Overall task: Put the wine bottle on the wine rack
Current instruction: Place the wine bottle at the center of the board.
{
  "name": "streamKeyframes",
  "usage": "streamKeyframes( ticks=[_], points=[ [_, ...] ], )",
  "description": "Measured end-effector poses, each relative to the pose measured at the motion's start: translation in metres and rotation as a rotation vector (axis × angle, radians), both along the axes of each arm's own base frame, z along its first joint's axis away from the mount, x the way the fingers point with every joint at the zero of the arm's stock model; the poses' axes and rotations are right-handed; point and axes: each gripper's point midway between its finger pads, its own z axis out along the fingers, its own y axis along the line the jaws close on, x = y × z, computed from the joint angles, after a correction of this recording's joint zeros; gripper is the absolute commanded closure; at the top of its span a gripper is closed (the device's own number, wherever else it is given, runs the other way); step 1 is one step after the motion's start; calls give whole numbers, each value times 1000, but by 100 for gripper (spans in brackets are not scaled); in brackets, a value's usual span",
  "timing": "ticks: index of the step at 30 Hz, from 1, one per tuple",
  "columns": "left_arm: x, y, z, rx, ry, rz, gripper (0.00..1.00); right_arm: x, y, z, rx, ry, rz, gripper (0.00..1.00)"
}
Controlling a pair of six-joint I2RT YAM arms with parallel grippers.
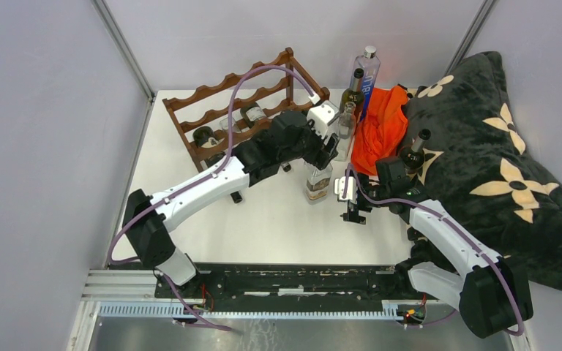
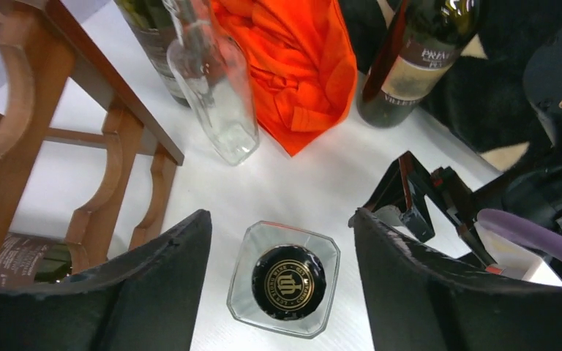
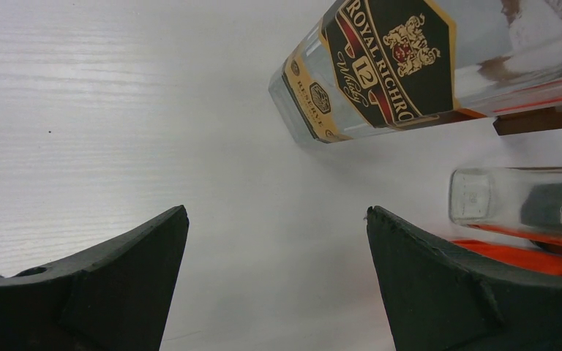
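Note:
The reddish-brown wine rack (image 1: 241,110) (image 2: 15,131) stands at the back left with dark bottles (image 1: 205,135) lying in it. A dark wine bottle (image 1: 414,155) (image 2: 413,66) leans at the blanket's edge; another (image 1: 352,91) stands behind the orange cloth. My left gripper (image 1: 322,153) (image 2: 280,214) hangs open over a square clear whisky bottle (image 1: 317,183) (image 2: 284,281) that stands upright on the table. Its fingers flank the black cap without touching it. My right gripper (image 1: 350,201) (image 3: 278,212) is open and empty, low over the table just right of that bottle (image 3: 373,66).
A slim clear bottle (image 1: 345,128) (image 2: 216,95) stands between the rack and an orange cloth (image 1: 380,128). A tall blue-labelled bottle (image 1: 366,73) is at the back. A dark flowered blanket (image 1: 483,161) covers the right side. Walls close in on the left and behind.

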Motion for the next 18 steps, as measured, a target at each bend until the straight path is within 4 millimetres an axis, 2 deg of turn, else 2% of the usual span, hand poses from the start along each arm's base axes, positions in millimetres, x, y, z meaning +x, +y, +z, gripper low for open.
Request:
streamKeyframes(
  ticks=[2,5,10,14,18],
  points=[
    [4,1,9,-22,-21,23,4,0,0,0,2,0,-1,2],
    [7,8,22,-40,-50,59,2,0,0,1,4,1,3,2],
    [1,32,62,-100,-118,118,0,-1,1,4,11,1,15,2],
    [-18,63,91,-178,-144,161,0,-4,2,9,29,-9,29,2],
    [-46,95,92,-239,-122,176,0,-7,5,22,59,-34,44,2]
  ],
)
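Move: The upright wine bottle (the square whisky one) stands at the left gripper: its neck is between the fingers and its middle is directly below the hand, some 12 cm down. Beyond that bottle, the clear bottle stands about 14 cm farther out and 7 cm to the right. The rack's middle is about 16 cm farther out and 21 cm to the left. From the right hand the same wine bottle lies roughly 9 cm ahead, 8 cm left and 4 cm higher. Finish opening the left gripper around the bottle's neck while lifting almost straight up, then swing left and a little back, away from the bottle and in front of the rack, ending about 9 cm higher and 9 cm to the left. Let the fingers tip up some 15 degrees on the way. Ease the open right gripper up about 2 cm, touching nothing. ##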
